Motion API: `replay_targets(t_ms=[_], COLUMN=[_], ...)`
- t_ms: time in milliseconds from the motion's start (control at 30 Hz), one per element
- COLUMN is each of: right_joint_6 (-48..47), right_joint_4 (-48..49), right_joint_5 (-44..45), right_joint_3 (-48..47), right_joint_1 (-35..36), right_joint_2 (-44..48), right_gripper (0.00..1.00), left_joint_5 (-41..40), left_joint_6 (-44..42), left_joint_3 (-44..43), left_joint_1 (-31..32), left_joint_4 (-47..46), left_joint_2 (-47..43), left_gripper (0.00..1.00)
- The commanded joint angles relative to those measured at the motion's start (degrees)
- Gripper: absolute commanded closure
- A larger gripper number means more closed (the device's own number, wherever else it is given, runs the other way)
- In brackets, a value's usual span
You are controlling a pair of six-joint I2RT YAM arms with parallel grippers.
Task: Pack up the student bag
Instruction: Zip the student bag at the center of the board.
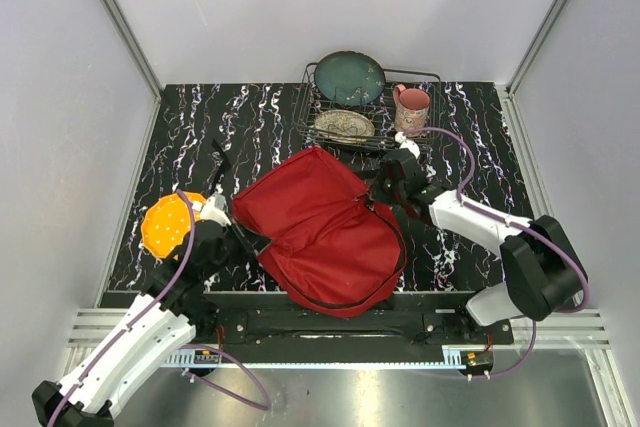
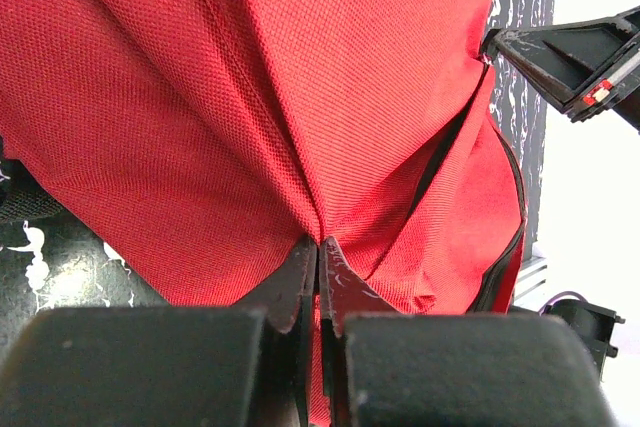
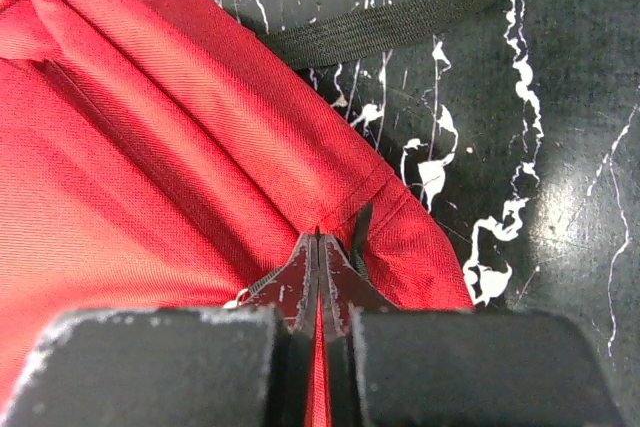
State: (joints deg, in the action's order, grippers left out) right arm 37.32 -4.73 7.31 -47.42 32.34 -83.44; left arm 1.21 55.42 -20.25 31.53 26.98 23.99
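The student bag (image 1: 325,232), a large red fabric backpack with black trim, lies slumped in the middle of the black marbled table. My left gripper (image 1: 248,237) is at its left edge, and in the left wrist view its jaws (image 2: 318,243) are shut on a fold of the red fabric (image 2: 250,97). My right gripper (image 1: 383,190) is at the bag's upper right edge. In the right wrist view it (image 3: 318,237) is shut on red cloth beside the zipper (image 3: 262,282). A black strap (image 3: 400,17) lies on the table beyond.
A wire dish rack (image 1: 308,97) at the back holds a teal plate (image 1: 350,77) and a patterned plate (image 1: 344,126), with a pink mug (image 1: 411,107) to its right. An orange dotted disc (image 1: 165,225) sits by my left wrist. White walls enclose the table.
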Motion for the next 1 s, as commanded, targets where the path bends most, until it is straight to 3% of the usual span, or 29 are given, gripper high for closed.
replay_targets(t_ms=[0,233,433,633,833,967], right_joint_6=[-2.6,-2.9,-1.8,-2.5,-7.6,-7.5], right_joint_4=[1.5,1.8,1.7,-2.6,-5.6,-7.4], right_joint_5=[5.7,3.4,0.9,-1.2,7.4,7.2], right_joint_3=[0.4,1.3,4.9,2.7,0.8,-1.5], right_joint_1=[-4.4,-5.3,-5.3,-5.4,-5.4,-5.4], right_joint_2=[1.7,4.4,10.5,13.7,14.0,12.4], right_gripper=[1.00,1.00,1.00,1.00,1.00,1.00], left_joint_5=[-2.2,0.0,-3.1,-1.6,2.7,8.9], left_joint_6=[-2.4,-7.1,-13.6,-18.7,-22.5,-24.2], left_joint_3=[-2.3,-3.1,-9.5,-15.2,-16.0,-16.6], left_joint_1=[-1.8,-3.8,-5.0,-8.8,-15.0,-18.9], left_joint_4=[2.4,-1.1,-0.9,-2.4,-3.7,-5.7], left_joint_2=[-0.7,5.1,13.7,20.6,23.3,25.2], left_gripper=[1.00,1.00,1.00,1.00,1.00,1.00])
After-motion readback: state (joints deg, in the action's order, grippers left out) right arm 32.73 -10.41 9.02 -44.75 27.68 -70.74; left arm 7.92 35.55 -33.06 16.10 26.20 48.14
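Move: The right fingertips are shut on the black zip pull, at the hand point itself. The near strap lies about 4 cm ahead of that hand and 2 cm to its right, some 4 cm lower; the mug is about 17 cm ahead and 8 cm right. From the left gripper, which pinches the bag's left fold, the pull lies about 10 cm ahead and 20 cm right, roughly level; the orange plate is about 4 cm ahead, 18 cm left and 6 cm lower. Keep the left gripper shut on the red fold and drag it forward about 6 cm, then increasingly left, raising the hand's left side some 15 degrees. Meanwhile draw the right gripper up and to the right, against the left one's hold, easing back a little midway and ending with a quick move right, about 5 cm over in all; its fingers stay shut and come free of the zip pull. ##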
